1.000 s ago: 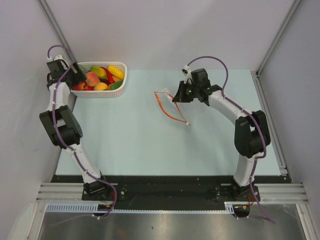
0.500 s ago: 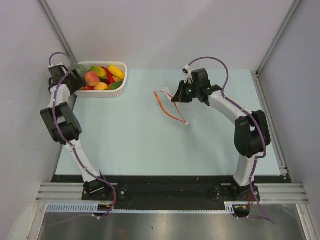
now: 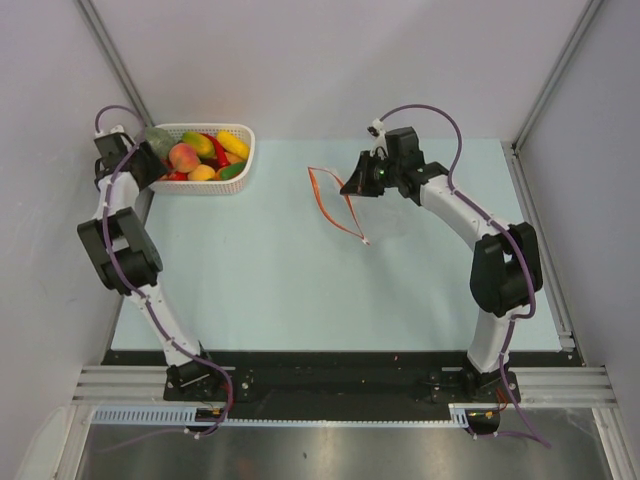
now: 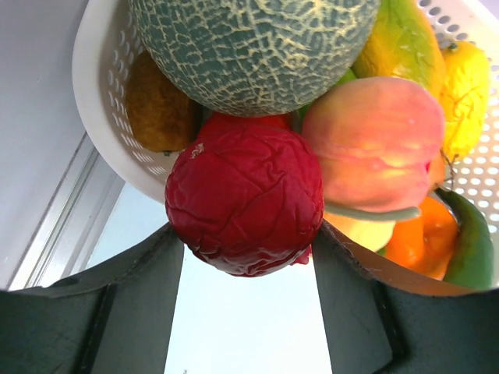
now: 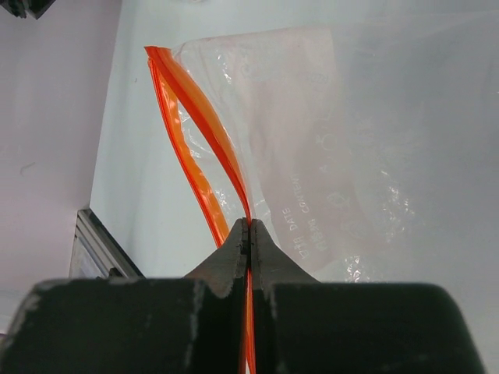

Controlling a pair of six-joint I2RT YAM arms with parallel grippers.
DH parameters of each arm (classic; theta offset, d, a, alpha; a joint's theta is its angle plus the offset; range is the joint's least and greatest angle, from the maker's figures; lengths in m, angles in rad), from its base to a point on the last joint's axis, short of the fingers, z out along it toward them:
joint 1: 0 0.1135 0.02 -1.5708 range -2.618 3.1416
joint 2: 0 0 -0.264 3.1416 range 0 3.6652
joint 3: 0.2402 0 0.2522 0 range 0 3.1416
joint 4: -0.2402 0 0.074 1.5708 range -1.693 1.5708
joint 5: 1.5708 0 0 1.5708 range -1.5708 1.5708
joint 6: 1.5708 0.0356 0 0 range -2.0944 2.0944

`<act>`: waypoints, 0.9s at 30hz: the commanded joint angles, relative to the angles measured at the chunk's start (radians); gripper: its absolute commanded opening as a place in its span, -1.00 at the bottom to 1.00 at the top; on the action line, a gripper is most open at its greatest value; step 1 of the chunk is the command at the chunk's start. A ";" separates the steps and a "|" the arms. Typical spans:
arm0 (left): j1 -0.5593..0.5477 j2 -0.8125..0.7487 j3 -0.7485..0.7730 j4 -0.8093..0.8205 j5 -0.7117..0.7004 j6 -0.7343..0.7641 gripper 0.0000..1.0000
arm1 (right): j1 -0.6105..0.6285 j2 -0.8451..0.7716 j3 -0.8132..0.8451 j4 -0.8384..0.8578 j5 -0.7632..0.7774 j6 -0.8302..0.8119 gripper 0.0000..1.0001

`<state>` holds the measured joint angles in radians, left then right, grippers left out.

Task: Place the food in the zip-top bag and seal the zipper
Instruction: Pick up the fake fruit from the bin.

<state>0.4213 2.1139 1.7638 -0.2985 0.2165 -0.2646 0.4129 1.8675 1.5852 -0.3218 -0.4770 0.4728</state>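
The food lies heaped in a white lattice basket (image 3: 246, 160) at the table's far left. My left gripper (image 4: 244, 230) reaches into the basket's left end, and its fingers press both sides of a wrinkled dark-red ball of food (image 4: 245, 195). A netted green melon (image 4: 249, 39) and a peach (image 4: 374, 140) crowd right behind it. The clear zip-top bag (image 5: 335, 156) hangs lifted at the far middle of the table. My right gripper (image 5: 250, 224) is shut on one lip of the orange zipper (image 5: 203, 109), and the other lip bows away, so the mouth gapes. The zipper's white slider end (image 3: 365, 241) trails toward me.
The basket (image 4: 101, 101) sits against the left wall's rail. Yellow, orange and green pieces (image 3: 225, 150) fill its right half. Side walls close in on both sides of the pale blue table (image 3: 270, 270).
My left gripper has pushed further into the basket's left end and its fingers have narrowed onto the red ball. The right gripper has lifted the bag slightly up and back.
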 commanded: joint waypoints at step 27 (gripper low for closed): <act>-0.654 -0.720 -0.406 0.139 0.540 0.122 -0.30 | 0.017 0.010 0.136 0.131 -0.140 0.317 -1.00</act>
<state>-0.1791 1.4128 1.3888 -0.2150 0.6987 -0.1711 0.4213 1.8881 1.6634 -0.2687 -0.5533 0.6865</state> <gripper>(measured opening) 0.646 0.010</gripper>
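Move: The left hand already grips the red fruit at the near left end of the bin. The zip-top bag's open mouth, where it is headed, lies some 47 cm to its right, about 12 cm back and a few centimetres higher. The green melon is about 9 cm straight ahead of it, and the peach some 7 cm right and 4 cm ahead. From the right hand, pinching the bag's orange zipper edge, the red fruit lies about 51 cm left, 12 cm ahead and 6 cm lower. Straight up a few centimetres out of the bin first, then in a fast accelerating swing, mostly right with rise and pull-back, the left hand carries the gripped red fruit towards the bag mouth, roughly 38 cm right in all; it turns about 60 degrees clockwise as the fingers tip up towards level. The right hand keeps its pinch on the zipper edge and lifts about 4 cm, drifting left. ##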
